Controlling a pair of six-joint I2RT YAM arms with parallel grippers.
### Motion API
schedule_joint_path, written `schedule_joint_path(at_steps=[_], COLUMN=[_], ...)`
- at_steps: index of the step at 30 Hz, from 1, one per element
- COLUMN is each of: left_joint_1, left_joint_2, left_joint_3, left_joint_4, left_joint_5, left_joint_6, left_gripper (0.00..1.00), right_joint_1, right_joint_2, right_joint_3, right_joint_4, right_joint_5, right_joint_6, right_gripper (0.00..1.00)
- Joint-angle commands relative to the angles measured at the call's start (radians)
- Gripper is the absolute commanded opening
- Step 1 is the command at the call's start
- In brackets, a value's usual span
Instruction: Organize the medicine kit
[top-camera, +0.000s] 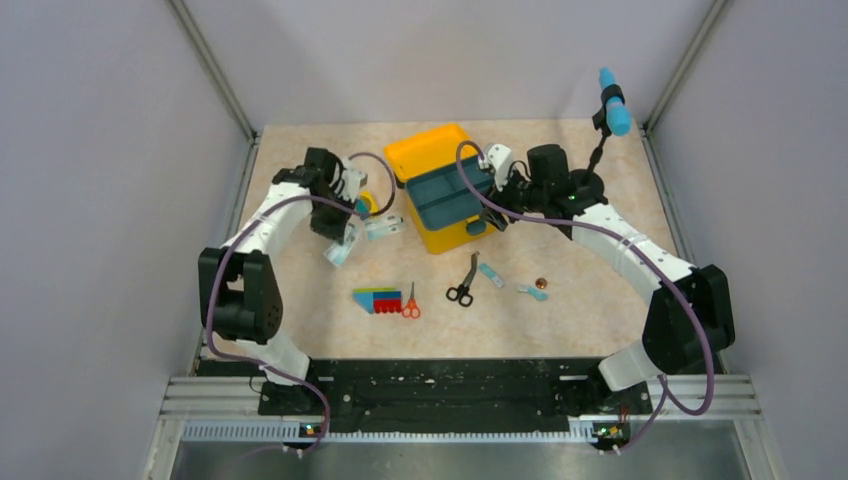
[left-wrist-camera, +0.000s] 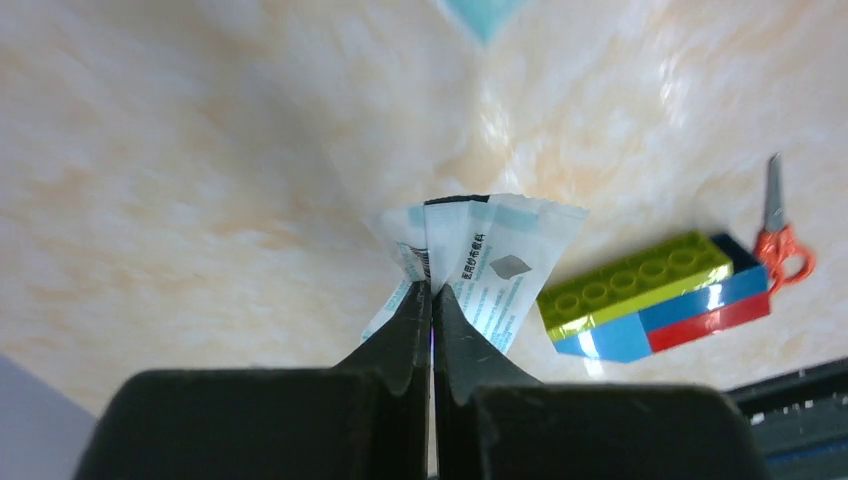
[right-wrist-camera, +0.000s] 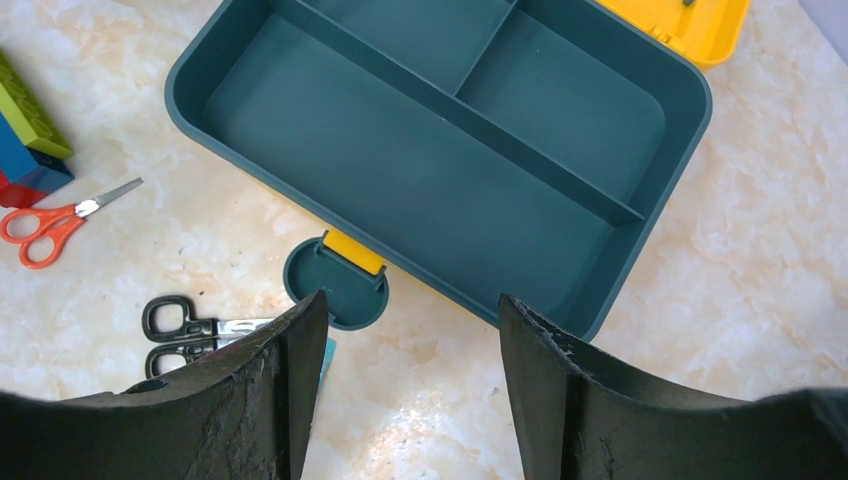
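The yellow medicine kit (top-camera: 428, 152) stands open at the back centre, with a dark teal compartment tray (top-camera: 447, 196) resting on it. In the right wrist view the tray (right-wrist-camera: 440, 150) has nothing in it, and the kit's yellow edge (right-wrist-camera: 690, 25) and round teal latch (right-wrist-camera: 335, 287) show. My right gripper (top-camera: 500, 190) is open and holds nothing, well above the table at the tray's near edge (right-wrist-camera: 412, 305). My left gripper (top-camera: 346, 243) is left of the kit, shut on a white-and-teal packet (left-wrist-camera: 490, 262) held above the table (left-wrist-camera: 432, 292).
A multicoloured toy block (top-camera: 378, 299) and orange scissors (top-camera: 410, 304) lie in front. Black scissors (top-camera: 462, 286), a teal strip (top-camera: 491, 273) and small items (top-camera: 535, 288) lie nearer the right arm. Another packet (top-camera: 385, 227) and a yellow roll (top-camera: 368, 203) lie beside the kit.
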Motion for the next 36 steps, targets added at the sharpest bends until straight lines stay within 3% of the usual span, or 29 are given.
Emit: schedule_joint_path(at_steps=[1, 7, 14, 20, 26, 36], left_joint_1=[-0.001, -0.026, -0.122, -0.212, -0.264, -0.288], left_joint_2=[-0.043, 0.075, 0.179, 0.313, 0.391, 0.416], left_joint_3=[0.210, 0.483, 0.630, 0.790, 0.844, 0.800], left_joint_4=[0.054, 0.072, 0.194, 0.207, 0.201, 0.161], left_joint_5=[0.060, 0.201, 0.282, 0.289, 0.266, 0.200], left_joint_6=[0.083, 0.038, 0.017, 0.040, 0.062, 0.113], left_gripper=[0.00, 0.00, 0.00, 0.00, 0.00, 0.00], right_joint_1=[-0.003, -0.063, -0.154, -0.164, -0.164, -0.169], right_joint_2=[-0.015, -0.009, 0.022, 0.009, -0.013, -0.029], right_joint_3=[0.056, 0.099, 0.135, 0.105, 0.074, 0.039], right_joint_4=[0.020, 0.028, 0.043, 0.048, 0.052, 0.072], right_joint_5=[0.040, 0.051, 0.059, 0.044, 0.037, 0.064], right_joint_6=[0.008, 0.097, 0.217, 0.222, 0.219, 0.221], right_gripper=[0.62, 0.62, 0.62, 0.62, 0.62, 0.63])
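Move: The left hand already holds the gauze packet about 7 cm above the table. The centre of the dark green tray on the yellow box is about 11 cm ahead of it, 26 cm right and 5 cm higher. The box's open lid is some 20 cm ahead and 20 cm right, about 2 cm higher; the other packet is 7 cm ahead, 9 cm right and 7 cm below. From the right hand the tray's centre is 7 cm ahead, 9 cm left and 4 cm below. Up and forward first, then sweeping right, the left hand carries the pinched packet about 16 cm out and 21 cm across to above the tray's rear-left part, sinking a few centimetres at the end; its fingers tip outward and it turns clockwise. The right hand, still open, makes way to the right and forward, away from the tray, turning clockwise, then dips slightly. ##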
